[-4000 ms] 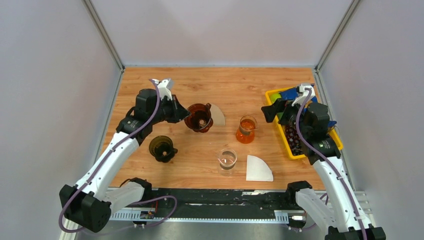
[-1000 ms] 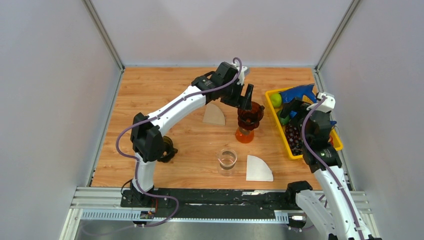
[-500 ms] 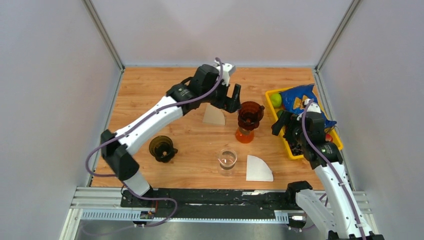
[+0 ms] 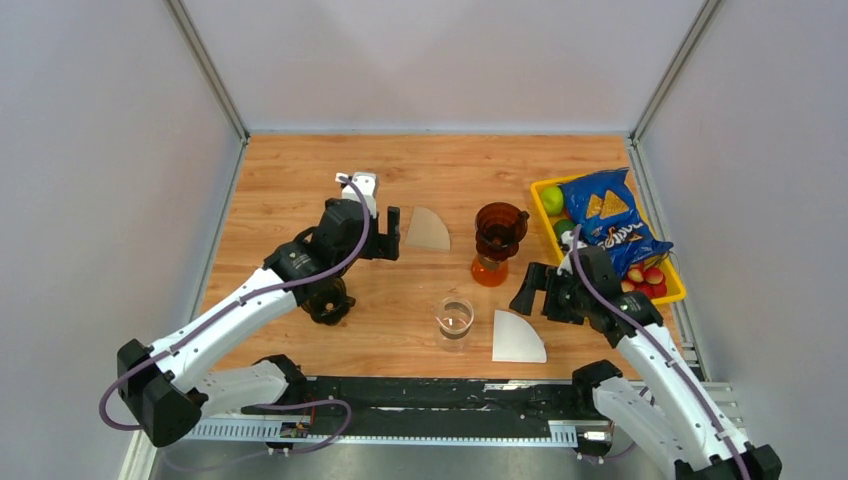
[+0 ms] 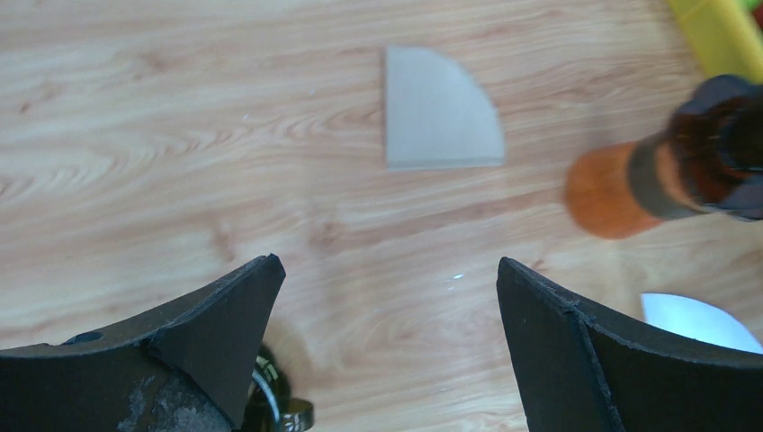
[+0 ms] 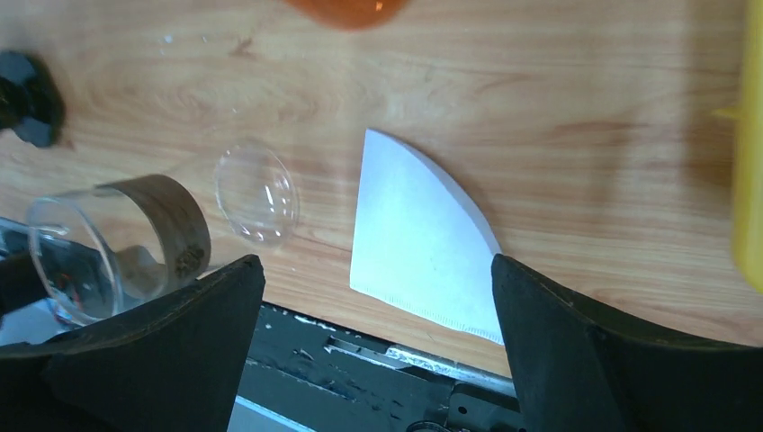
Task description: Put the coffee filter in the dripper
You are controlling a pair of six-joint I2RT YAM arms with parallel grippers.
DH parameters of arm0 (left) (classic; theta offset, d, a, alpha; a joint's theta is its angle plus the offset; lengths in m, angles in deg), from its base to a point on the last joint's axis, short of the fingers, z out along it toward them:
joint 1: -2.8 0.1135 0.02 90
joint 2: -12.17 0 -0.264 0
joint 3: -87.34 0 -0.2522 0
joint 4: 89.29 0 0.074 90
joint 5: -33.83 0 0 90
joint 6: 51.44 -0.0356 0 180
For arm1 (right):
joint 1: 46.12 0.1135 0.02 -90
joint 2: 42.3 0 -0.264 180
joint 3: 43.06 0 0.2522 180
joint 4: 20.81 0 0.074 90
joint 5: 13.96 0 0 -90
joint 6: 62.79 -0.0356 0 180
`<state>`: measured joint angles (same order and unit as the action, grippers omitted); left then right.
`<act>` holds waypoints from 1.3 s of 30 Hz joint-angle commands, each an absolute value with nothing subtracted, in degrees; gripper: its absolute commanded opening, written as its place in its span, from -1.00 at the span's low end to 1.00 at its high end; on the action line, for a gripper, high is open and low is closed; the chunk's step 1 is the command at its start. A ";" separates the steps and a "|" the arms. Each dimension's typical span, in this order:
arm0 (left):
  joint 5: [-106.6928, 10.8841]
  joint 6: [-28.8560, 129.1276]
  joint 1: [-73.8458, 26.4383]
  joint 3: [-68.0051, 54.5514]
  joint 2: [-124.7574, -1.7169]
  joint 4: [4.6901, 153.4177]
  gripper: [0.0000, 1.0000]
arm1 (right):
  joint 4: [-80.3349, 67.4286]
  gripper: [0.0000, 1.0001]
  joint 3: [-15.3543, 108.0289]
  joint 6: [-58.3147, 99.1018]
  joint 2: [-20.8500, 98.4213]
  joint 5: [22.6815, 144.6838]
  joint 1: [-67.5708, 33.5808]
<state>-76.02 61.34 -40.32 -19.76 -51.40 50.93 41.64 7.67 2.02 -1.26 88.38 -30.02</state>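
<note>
A dark brown dripper [image 4: 500,226] sits on top of an orange glass server [image 4: 490,271]. One white coffee filter [image 4: 518,338] lies flat near the table's front edge. A beige coffee filter [image 4: 428,230] lies flat further back, left of the dripper. My left gripper [image 4: 392,236] hangs open and empty just left of the beige filter [image 5: 441,112]. My right gripper [image 4: 527,296] is open and empty, right above the white filter [image 6: 418,243], which shows between its fingers.
A second dark dripper [image 4: 326,297] stands under my left arm. A clear glass beaker [image 4: 454,318] stands left of the white filter. A yellow tray [image 4: 672,291] with a chips bag [image 4: 607,222] and fruit sits at the right edge.
My left gripper opened, left the dripper on the orange server and pulled back left to the beige filter. My right gripper moved from the tray forward over the white filter.
</note>
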 commanded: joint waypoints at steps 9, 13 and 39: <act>-83.38 65.33 -38.69 -25.86 -43.18 49.89 1.00 | 35.41 0.97 3.97 -16.36 13.52 64.85 -11.72; -83.48 65.04 -38.69 -26.57 -42.87 50.16 1.00 | 35.18 0.98 3.80 -17.80 14.46 58.78 -9.55; -83.91 64.57 -38.73 -26.71 -43.98 50.50 1.00 | 32.86 0.34 -2.11 -33.65 21.21 55.99 1.18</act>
<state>-82.95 64.84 -38.90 -26.89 -43.84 49.36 35.45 -1.16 -28.30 19.99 53.63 0.38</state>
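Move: Below and just behind the right hand lies the white coffee filter, about 11 cm down, 4 cm back and 3 cm to its left. The clear glass stands level with that filter, some 17 cm left of the hand. The dripper on its server is about 14 cm ahead and 8 cm left of the hand, and slightly above it. From the left hand the white filter lies roughly 18 cm back, 29 cm right and 23 cm down. Sinking about 10 cm onto the white filter, the right hand also draws back some 2 cm, after a brief swing left and return. It rolls its left side down by about 25 degrees, then all but stops low at the curved edge and starts closing its wide-open fingers, tips seemingly touching the paper. The empty left hand shifts about 5 cm left and slightly down, then waits. ##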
